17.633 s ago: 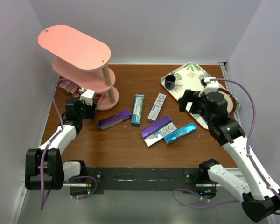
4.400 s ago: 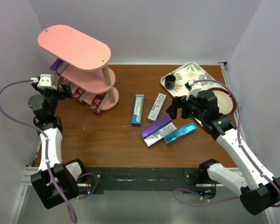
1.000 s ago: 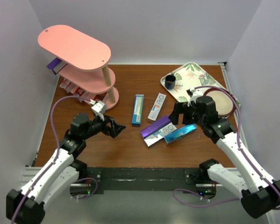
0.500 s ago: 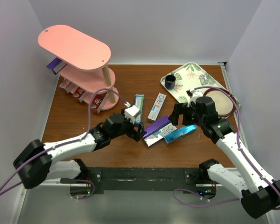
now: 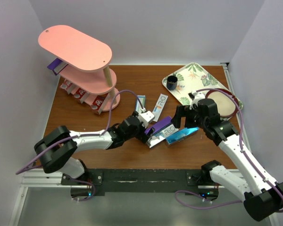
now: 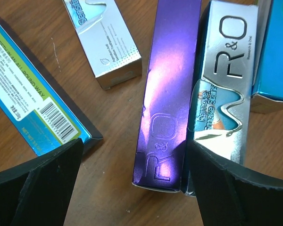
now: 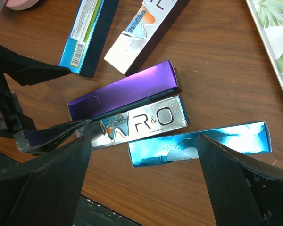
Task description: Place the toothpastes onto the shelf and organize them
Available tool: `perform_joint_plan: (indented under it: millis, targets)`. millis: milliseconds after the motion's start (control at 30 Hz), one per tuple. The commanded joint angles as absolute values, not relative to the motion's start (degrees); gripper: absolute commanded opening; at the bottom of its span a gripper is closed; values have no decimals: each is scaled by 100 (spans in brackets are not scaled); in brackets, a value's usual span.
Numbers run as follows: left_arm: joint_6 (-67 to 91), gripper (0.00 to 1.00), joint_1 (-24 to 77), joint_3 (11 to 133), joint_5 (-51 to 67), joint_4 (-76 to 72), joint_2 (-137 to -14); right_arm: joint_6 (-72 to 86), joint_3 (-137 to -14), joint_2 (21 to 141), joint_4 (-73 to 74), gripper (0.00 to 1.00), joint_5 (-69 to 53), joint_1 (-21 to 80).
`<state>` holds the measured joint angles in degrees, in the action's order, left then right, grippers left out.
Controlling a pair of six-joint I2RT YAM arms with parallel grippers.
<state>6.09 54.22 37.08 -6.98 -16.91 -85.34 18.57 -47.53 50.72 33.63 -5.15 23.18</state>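
Note:
The pink shelf [image 5: 75,47] stands at the back left, with red toothpastes [image 5: 78,92] on its bottom tier and a purple one [image 5: 54,65] on the middle tier. A purple carton [image 5: 159,126] [image 6: 172,94], a silver R&O carton [image 5: 166,133] [image 7: 141,122] and a blue carton [image 5: 183,134] [image 7: 198,146] lie side by side mid-table. My left gripper [image 5: 148,130] [image 6: 136,150] is open, its fingers either side of the purple carton's near end. My right gripper [image 5: 181,118] [image 7: 145,140] hangs open above the blue carton.
A teal carton [image 5: 140,101] [image 6: 33,94] and a silver carton [image 5: 158,107] [image 6: 104,42] lie just behind the group. A leaf-patterned tray [image 5: 193,77] at the back right holds a dark cup [image 5: 172,83] and a round plate [image 5: 221,106].
My left arm has swung right from near the shelf to the purple carton, and its fingers now straddle that carton's end. The right arm has come down and a little to the left.

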Motion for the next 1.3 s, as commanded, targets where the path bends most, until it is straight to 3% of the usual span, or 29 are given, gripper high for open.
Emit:
perform_joint_plan:
  millis: [0, 167, 433, 933, 1267]
  targets:
    - [422, 96, 5519, 3911, -1055, -2048, -8727, 1802, -4737, 5010, 3393, 98, -448, 2294]
    - [448, 90, 5599, 3823, -1186, -2136, -8780, 1819, -4729, 5019, 3375, 98, -448, 2294]
    - [449, 68, 5607, 3621, -1108, -2153, -8728, 1854, -4650, 5010, 3322, 98, -492, 2294]
    - [448, 64, 5370, 3806, 149, -1995, -9229, 1881, -4597, 4904, 3331, 98, -519, 2294]
    - [457, 48, 5238, 3419, 545, -2891, -9228, 1916, -4588, 4948, 3270, 98, -624, 2294]
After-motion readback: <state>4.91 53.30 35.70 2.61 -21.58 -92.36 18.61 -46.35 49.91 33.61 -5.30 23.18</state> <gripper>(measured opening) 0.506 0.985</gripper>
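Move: The purple toothpaste box I want lies with its near-left end almost under my left hand, its middle about 6 cm to the right, 1 cm ahead and 5 cm below. The silver box hugs its near side, its middle some 7 cm right and 3 cm back of that hand; the dark blue box is about 7 cm ahead and 3 cm left, the white box 9 cm ahead and 5 cm right. From my right hand the purple box lies roughly 7 cm left, 2 cm ahead and 16 cm below. I sink my left hand over the near end of the purple box in two steps, about 4 cm in all, half closing the fingers between them, then easing back some 2 cm and slightly right as the wrist turns a little clockwise. One finger wedges down between the purple and silver boxes, and the pads close further to pinch the purple box by its sides. ##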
